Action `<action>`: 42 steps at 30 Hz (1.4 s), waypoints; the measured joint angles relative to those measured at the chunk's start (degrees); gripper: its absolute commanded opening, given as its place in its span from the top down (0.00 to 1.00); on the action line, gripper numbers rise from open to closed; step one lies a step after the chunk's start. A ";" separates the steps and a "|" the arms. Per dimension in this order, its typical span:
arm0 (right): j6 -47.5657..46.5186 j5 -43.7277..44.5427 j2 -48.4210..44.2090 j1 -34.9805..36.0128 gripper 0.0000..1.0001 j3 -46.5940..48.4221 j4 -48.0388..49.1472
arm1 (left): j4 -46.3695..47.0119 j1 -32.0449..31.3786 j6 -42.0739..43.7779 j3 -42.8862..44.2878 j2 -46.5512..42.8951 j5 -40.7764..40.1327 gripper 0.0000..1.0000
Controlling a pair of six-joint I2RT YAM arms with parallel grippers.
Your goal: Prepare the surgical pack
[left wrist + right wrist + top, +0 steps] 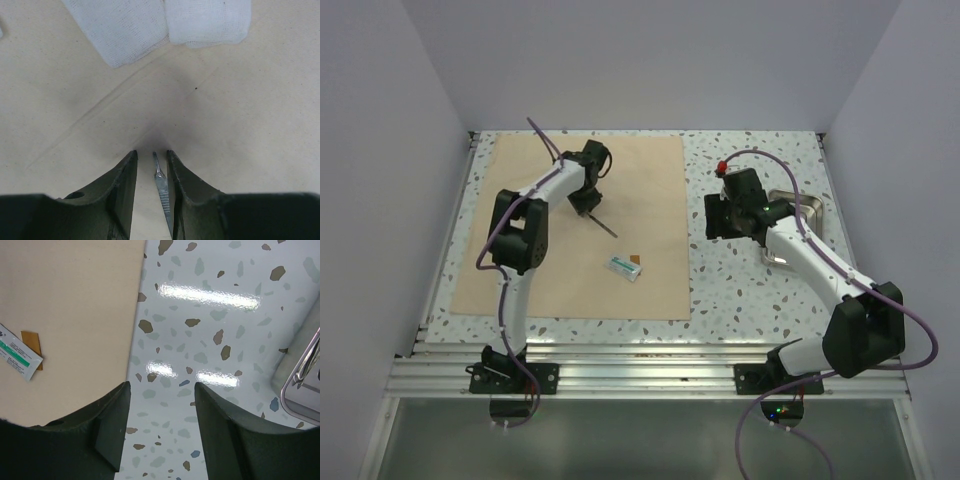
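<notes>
The tan sheet lies flat on the left half of the table. My left gripper points down at the sheet's upper middle. Its fingers are open and straddle a slim metal instrument with a ribbed handle. The instrument leans on the right finger, with a gap to the left one. It sticks out toward the lower right. Two white gauze squares lie just beyond. A small packet rests on the sheet. My right gripper hangs open and empty over the bare table, beside the steel tray.
The speckled tabletop lies between the sheet's right edge and the tray's rim. Thin metal pieces show inside the tray. White walls close in the table at the back and both sides. A brown tab sits by the packet.
</notes>
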 measured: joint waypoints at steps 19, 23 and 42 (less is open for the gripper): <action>0.00 -0.02 0.00 0.94 0.42 0.00 0.00 | -1.97 -0.31 2.95 4.85 3.10 -1.44 0.82; -0.02 -0.02 0.00 1.14 0.42 0.00 0.02 | -1.66 -0.70 3.72 4.96 3.26 -1.99 0.86; 0.68 -4.81 2.47 3.98 0.42 0.00 2.95 | 8.26 -1.03 8.70 -5.20 -2.40 -1.03 1.00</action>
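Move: The scalpel handle lies right under the left hand, its narrow tip between the fingers. Its middle is about 3 cm back and 4 cm right of the hand, 1 cm below. Two gauze pads lie ahead of the hand, one 8 cm out and 2 cm left, the other 6 cm out and 7 cm left. The green packet is roughly 16 cm back and 10 cm right. From the right hand the handle's middle is some 9 cm ahead, 27 cm left and 13 cm lower. The left fingers pinch the narrow tip end of the scalpel handle, going from partly open to fully shut while the hand creeps about 1 cm forward, low over the mat, and turns a little clockwise. The right hand, fingers staying open, drifts left towards the handle, some 4 cm and mostly at the end, swinging slightly counter-clockwise. ##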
